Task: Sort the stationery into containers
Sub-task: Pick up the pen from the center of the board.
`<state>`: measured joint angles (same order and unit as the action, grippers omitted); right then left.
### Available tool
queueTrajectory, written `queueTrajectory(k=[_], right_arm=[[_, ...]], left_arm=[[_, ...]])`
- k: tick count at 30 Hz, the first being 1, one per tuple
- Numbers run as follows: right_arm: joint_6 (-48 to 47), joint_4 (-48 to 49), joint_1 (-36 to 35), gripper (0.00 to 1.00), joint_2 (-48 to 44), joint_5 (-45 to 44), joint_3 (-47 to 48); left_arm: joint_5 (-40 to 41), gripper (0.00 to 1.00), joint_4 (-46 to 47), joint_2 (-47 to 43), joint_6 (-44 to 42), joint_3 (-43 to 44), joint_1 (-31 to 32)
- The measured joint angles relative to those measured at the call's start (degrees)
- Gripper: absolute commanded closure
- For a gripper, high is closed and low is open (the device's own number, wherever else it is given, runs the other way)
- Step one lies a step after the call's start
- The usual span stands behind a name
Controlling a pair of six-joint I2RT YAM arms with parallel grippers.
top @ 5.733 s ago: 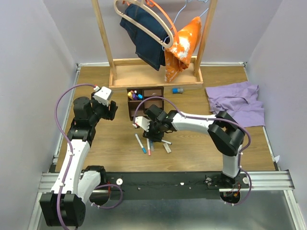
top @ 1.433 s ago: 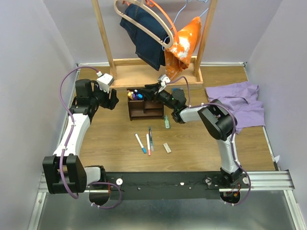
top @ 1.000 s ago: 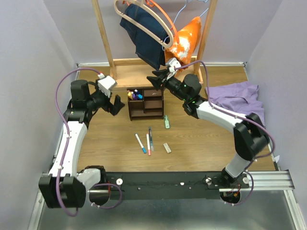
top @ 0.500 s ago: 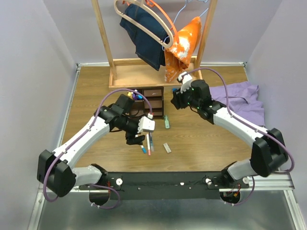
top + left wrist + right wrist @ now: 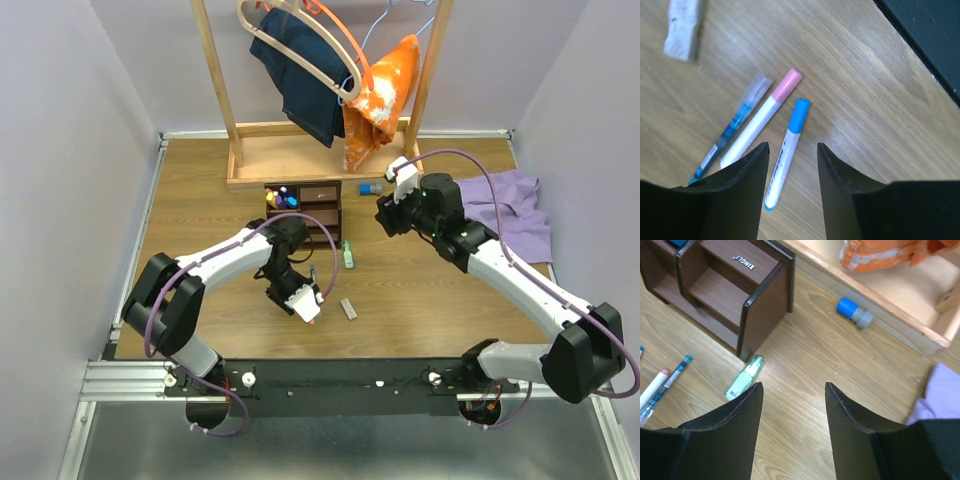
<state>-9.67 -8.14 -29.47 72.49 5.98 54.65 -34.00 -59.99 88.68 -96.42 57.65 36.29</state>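
Three pens lie side by side on the wooden table: a white pen with a blue tip (image 5: 785,155), a white pen with a pink tip (image 5: 760,125) and a clear blue pen (image 5: 730,131). My left gripper (image 5: 791,146) (image 5: 290,300) is open just above them, its jaws either side of the blue-tipped pen. A beige eraser (image 5: 684,30) (image 5: 347,309) lies nearby. My right gripper (image 5: 793,385) (image 5: 386,220) is open and empty above bare table, right of the dark brown organizer (image 5: 735,285) (image 5: 303,208). A green highlighter (image 5: 744,377) (image 5: 347,256) lies by the organizer's corner. A blue-capped item (image 5: 854,313) (image 5: 370,188) lies farther back.
The tall light-wood clothes rack (image 5: 320,165) with hanging clothes stands behind the organizer; its base (image 5: 880,290) runs close to the blue-capped item. A purple cloth (image 5: 495,210) lies at the right. Highlighters stand in the organizer's back left slot (image 5: 281,198).
My left arm has moved from just left of the organizer to the pens and come down over them. My right arm has drawn back from the organizer toward the right.
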Motion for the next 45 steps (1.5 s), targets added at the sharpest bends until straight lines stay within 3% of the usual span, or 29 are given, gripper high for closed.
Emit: queueTrajectory(k=[7,24,30,35,40,45], right_arm=[[-1.2,-1.1,0.8,0.40,-3.6,-1.1,-0.5],[-1.3,-1.8,2.5,0.41,-4.6,-1.4,-1.5],[-1.3,-1.8,2.6,0.41,-4.6,-1.4,-1.5],[-1.4,-1.8,2.6,0.41,-4.5,-1.4,-1.5],[-1.4,-1.8,3.0,0.42,-3.5,-1.4,-1.3],[-1.4,-2.0,3.0,0.42,-0.3,-1.0,0.1]], left_arm=[[2.1,0.58,-0.5,3.5,-4.5,0.1,3.0],[4.5,0.64,6.3,7.4,-0.9,-1.1,5.1],[5.7,0.74,8.5,4.9,-1.3,-4.0,5.5],[6.2,0.93,9.4,3.7,-1.1,-5.4,5.5],[6.7,0.96,6.5,3.6,0.4,-4.0,5.3],[6.1,0.96,-4.7,1.6,3.1,7.2,3.3]])
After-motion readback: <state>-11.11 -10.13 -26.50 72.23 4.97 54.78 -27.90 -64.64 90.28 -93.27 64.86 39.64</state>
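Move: The blue-capped pen lies almost under the left hand, its middle about 2 cm ahead, 1 cm to the left and 4 cm below; the cap is its near end. The pink-capped pen lies about 4 cm to the right of its middle and 1 cm nearer the base, the clear-blue pen some 5 cm to its right and 2 cm farther out. The eraser is roughly 12 cm to the left hand's right, level with it. From the right hand the blue-capped pen is about 22 cm left, 16 cm back, 18 cm below. The blue-capped pen is pinched near the join of cap and barrel: the left hand sinks about 4 cm over it, its half-open fingers narrowing on the way and then shutting on the pen. It then lifts quickly, some 6 cm, ending slightly farther forward with the grip kept. The empty right hand shifts about 3 cm to its right. ##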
